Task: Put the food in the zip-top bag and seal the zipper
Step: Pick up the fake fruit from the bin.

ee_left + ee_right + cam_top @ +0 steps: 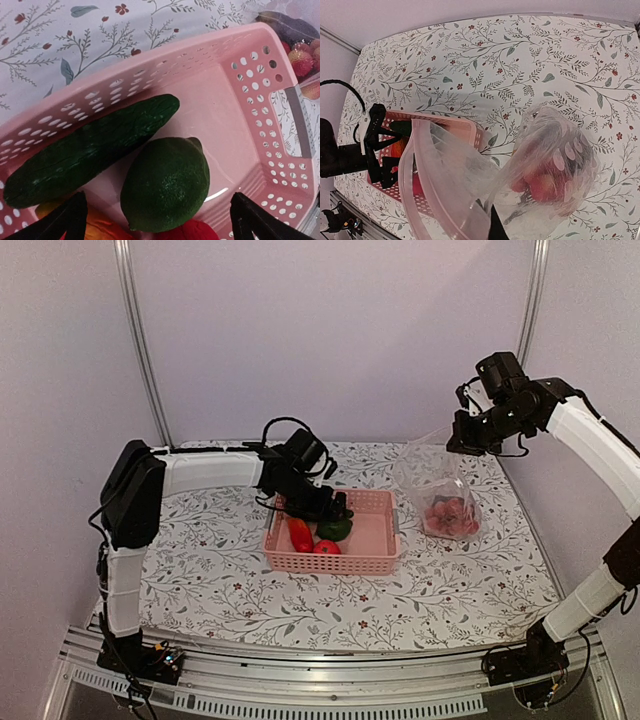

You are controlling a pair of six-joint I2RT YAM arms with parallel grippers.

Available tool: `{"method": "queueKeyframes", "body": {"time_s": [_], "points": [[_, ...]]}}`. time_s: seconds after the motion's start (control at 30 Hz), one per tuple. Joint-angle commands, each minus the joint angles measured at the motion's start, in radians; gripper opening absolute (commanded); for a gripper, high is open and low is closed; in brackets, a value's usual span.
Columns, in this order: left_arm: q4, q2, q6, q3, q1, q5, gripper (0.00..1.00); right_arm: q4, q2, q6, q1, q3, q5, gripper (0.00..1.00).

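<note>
My left gripper (pixel 157 202) is open inside the pink basket (pixel 260 125), its fingers (pixel 67 220) wide on either side of the round green pepper (pixel 165 182) without touching it. The green cucumber (pixel 90 150) lies beside the pepper, with an orange piece (pixel 102 231) and a red piece (pixel 192 232) below. From above, my left gripper (pixel 335 508) is over that food (pixel 326 533). My right gripper (pixel 470 440) is shut on the zip-top bag (pixel 445 490) and holds its mouth up. The zipper (pixel 420 175) gapes open. Red fruits (pixel 545 182) and the dark eggplant (pixel 290 25) lie inside the bag.
The basket (pixel 370 540) sits mid-table on a floral cloth (pixel 220 570), right next to the bag. A pale wall and two metal posts (pixel 140 340) stand behind. The table's metal front rail (pixel 320 680) runs below the arm bases.
</note>
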Motion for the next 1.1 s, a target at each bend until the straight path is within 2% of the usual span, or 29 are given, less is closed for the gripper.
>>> {"method": "queueKeyframes", "body": {"time_s": [0.0, 0.2, 0.37, 0.5, 0.67, 0.87, 1.07], "points": [[-0.025, 0.083, 0.092, 0.105, 0.018, 0.051, 1.0, 0.031, -0.03, -0.008, -0.005, -0.023, -0.056, 0.0], [-0.031, 0.157, 0.154, 0.143, 0.022, 0.108, 1.0, 0.022, -0.034, -0.02, -0.004, -0.033, -0.071, 0.0], [-0.006, 0.101, 0.184, 0.062, 0.004, 0.173, 1.0, 0.028, -0.038, -0.019, -0.005, -0.037, -0.068, 0.0], [-0.01, 0.069, 0.222, 0.0, -0.011, 0.166, 0.99, 0.047, -0.039, -0.012, -0.004, -0.053, -0.083, 0.0], [-0.055, 0.089, 0.231, 0.026, -0.021, 0.091, 0.79, 0.061, -0.031, -0.004, -0.005, -0.06, -0.1, 0.0], [-0.045, 0.031, 0.212, 0.069, -0.025, 0.094, 0.57, 0.066, -0.018, -0.002, -0.004, -0.054, -0.112, 0.0], [-0.039, -0.098, 0.147, 0.118, -0.035, 0.118, 0.46, 0.05, -0.011, -0.006, -0.004, -0.04, -0.102, 0.0]]}}
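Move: The avocado is almost under my open left hand, about 6 cm below, 2 cm back and 1 cm to the right. The cucumber lies some 4 cm forward of it and 4 cm to its left, the red pepper roughly 7 cm to its left and 1 cm back, the tomato 4 cm back and 2 cm to its left. From my right hand, which holds the bag, the avocado is some 23 cm left, 1 cm back and 26 cm below. I dip my open left hand slightly forward and to the right, then sweep back about 4 cm while sinking farther into the bin, turning some 15 degrees clockwise. I close my fingers on the avocado's sides, then lift it about 5 cm. My right hand keeps its pinch on the bag and drifts barely leftward. ##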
